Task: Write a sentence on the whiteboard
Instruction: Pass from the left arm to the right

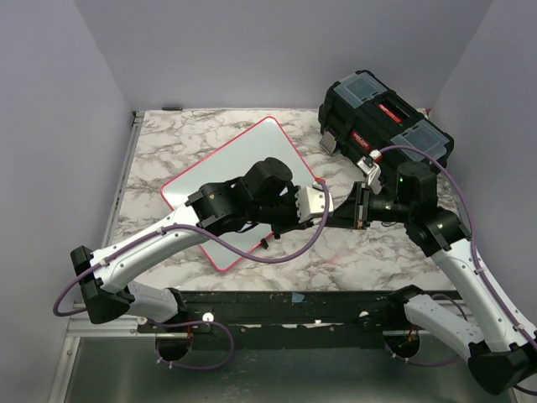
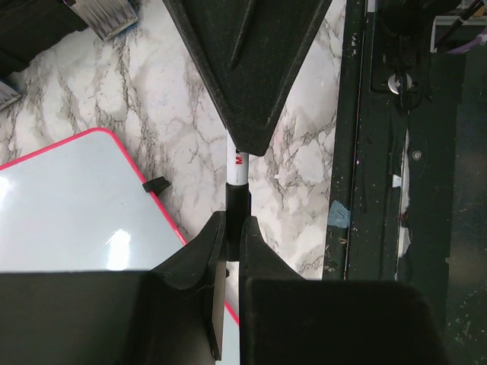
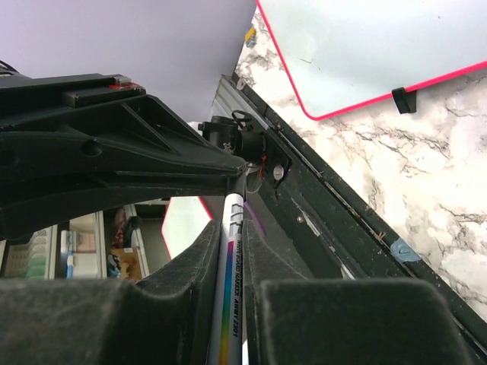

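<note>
The whiteboard (image 1: 252, 151) lies tilted on the marble table, glossy white with a red-pink rim. Its bare corner shows in the left wrist view (image 2: 68, 205) and in the right wrist view (image 3: 365, 46). The sentence is out of view; the board surface that shows is blank. Both grippers meet right of the board, above the table. My left gripper (image 2: 234, 220) (image 1: 329, 204) is shut on the black end of a whiteboard marker (image 2: 238, 169). My right gripper (image 3: 233, 228) (image 1: 357, 208) is shut on the marker's white, rainbow-striped barrel (image 3: 232, 304).
A black toolbox (image 1: 382, 117) stands at the back right, close behind the right arm. The black base rail (image 1: 294, 302) runs along the table's near edge. A small black clip (image 2: 155, 184) sits on the board's rim. Purple cables loop off both arms.
</note>
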`<state>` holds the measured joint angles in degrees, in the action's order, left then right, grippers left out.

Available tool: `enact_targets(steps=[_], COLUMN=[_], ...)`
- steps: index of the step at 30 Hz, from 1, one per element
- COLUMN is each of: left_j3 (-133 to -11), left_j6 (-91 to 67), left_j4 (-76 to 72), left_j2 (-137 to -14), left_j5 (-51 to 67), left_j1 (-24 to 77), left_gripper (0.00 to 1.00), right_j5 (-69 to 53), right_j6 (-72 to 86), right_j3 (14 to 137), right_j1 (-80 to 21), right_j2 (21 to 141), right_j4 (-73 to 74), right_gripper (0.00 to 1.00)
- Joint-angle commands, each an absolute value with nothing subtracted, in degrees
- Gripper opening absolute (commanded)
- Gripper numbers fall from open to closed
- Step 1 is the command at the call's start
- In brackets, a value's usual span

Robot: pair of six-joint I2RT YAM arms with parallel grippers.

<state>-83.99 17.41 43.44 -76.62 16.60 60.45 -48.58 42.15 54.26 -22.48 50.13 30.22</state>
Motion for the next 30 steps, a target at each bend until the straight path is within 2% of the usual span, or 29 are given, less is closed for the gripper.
enact_targets(steps=[1,11,13,16,19,25,30], left_j3=[-86.15,-83.82,-83.53,-83.22,-82.92,-82.77,-82.72], left_j6=[19.03,18.73,18.56,18.21,18.11,17.86,17.75], left_j4=[39.29,38.67,38.89,39.02,39.05,38.87,38.58], left_j2=[-77.48,-75.73,-75.42,-75.10,-75.06,-75.23,-75.40], left_j5=[19.47,18.78,19.36,19.93,20.08,20.43,20.31], left_j1=[60.91,60.91,60.89,60.90,60.90,60.87,60.89], left_gripper=[0.00,0.00,0.00,0.00,0.00,0.00,0.00], right_j5=[-50.19,-49.72,-49.02,-48.84,-49.20,-49.48,-49.57], right_j6=[42.16,42.66,43.12,43.75,44.02,43.93,43.95], right_j3=[53.44,52.52,52.48,52.40,52.42,52.38,52.21], right_j1=[-23.11,-23.09,-23.09,-23.08,-23.12,-23.08,-23.11], right_j2=[50.06,49.71,49.51,49.66,49.74,49.68,49.56], right_j4=[29.10,27.30,26.93,26.12,25.75,26.01,26.09], right_gripper=[0.15,0.10,0.15,0.31,0.41,0.41,0.36])
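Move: My left hand already pinches the marker by its black cap, the barrel sticking out to the right, so its middle lies about 4 cm right of my left hand. That middle is practically between my right hand's pads, some 1 cm to the left of them. From my right hand, the whiteboard's centre is roughly 19 cm ahead, 24 cm left and 25 cm below; its nearer-right black clip is about 11 cm ahead, 7 cm left and equally low. I keep my right fingers nearly shut around the marker's white barrel, the hand settling by less than half a centimetre, then spread them again to about two-fifths open and let go of the barrel, the hand easing back up by about as much. My left hand holds its pinch on the black cap throughout, sinking only about half a centimetre, with no turn of the wrist. ##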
